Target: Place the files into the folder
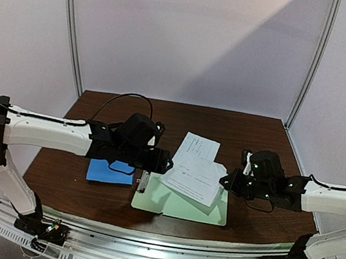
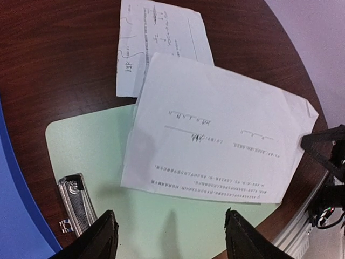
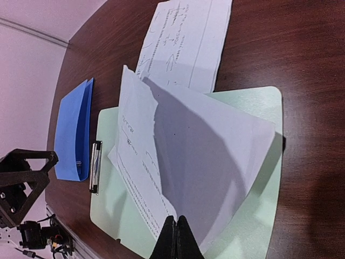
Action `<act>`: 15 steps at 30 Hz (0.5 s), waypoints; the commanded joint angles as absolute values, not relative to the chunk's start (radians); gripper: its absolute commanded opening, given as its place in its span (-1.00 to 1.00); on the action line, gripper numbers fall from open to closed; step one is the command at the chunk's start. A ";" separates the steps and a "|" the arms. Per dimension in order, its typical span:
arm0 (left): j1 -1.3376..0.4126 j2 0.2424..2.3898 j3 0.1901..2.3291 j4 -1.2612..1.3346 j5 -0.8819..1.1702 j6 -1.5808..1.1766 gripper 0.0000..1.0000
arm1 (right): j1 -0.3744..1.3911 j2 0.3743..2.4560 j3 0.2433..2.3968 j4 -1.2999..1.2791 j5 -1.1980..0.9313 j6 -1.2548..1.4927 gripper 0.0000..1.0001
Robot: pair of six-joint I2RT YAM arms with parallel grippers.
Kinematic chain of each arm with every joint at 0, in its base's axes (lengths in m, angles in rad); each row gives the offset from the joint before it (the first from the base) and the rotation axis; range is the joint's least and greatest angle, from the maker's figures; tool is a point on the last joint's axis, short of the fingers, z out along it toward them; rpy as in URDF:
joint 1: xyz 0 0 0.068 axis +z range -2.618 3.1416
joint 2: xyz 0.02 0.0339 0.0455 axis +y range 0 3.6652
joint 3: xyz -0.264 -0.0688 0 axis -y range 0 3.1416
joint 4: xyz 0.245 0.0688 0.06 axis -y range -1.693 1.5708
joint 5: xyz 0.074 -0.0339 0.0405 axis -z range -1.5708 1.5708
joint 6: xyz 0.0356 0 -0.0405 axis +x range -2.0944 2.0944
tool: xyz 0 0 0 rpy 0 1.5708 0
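One white file [image 1: 195,178] lies askew over the pale green clipboard, its right corner lifted and curled. My right gripper [image 1: 224,178] is shut on that corner; in the right wrist view the jaws [image 3: 176,224] pinch the file's [image 3: 178,162] edge. The other file [image 1: 197,147] lies flat on the table behind it, also seen as the far file [image 2: 159,43]. My left gripper [image 2: 170,237] stands open over the clipboard just short of the file's [image 2: 215,140] near edge, with nothing between its fingers. The blue folder [image 1: 109,172] lies closed at the left, partly under my left arm.
The green clipboard [image 1: 178,205] lies near the table's front edge, with its metal clip [image 2: 75,202] beside the folder [image 3: 73,135]. Purple walls and two metal posts enclose the back of the dark wooden table [image 1: 257,135].
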State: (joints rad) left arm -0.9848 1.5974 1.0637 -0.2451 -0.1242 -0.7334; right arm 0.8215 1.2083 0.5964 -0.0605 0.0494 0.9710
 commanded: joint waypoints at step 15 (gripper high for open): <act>-0.950 1.825 1.044 -0.018 -0.027 -0.944 -0.21 | 0.816 1.120 0.406 -0.090 0.193 1.274 -1.00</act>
State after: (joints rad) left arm -0.9676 1.7676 1.0397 -0.0692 -0.0509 -0.8864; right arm 0.8215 1.1194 0.4404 -0.0795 0.1650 1.2228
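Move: My right hand already pinches the right end of the white papers; their middle lies about 9 cm to its left, 3 cm farther out and 6 cm lower. From my empty left hand that middle is some 9 cm right, 3 cm ahead and 8 cm down. Around the left hand, about 12 cm below, the metal clip sits 6 cm left and 1 cm ahead, the blue folder 18 cm left and 8 cm ahead, and the loose sheet 19 cm ahead and 11 cm right. Keeping its pinch, my right hand draws the papers about 5 cm to the right while sinking 4 cm and easing slightly back, turning some 15 degrees clockwise. Meanwhile I lower my left hand about 5 cm and a little to the right, over the green board beside the papers' left edge, tipping it down slightly and narrowing its fingers from wide to under half open, holding nothing. ##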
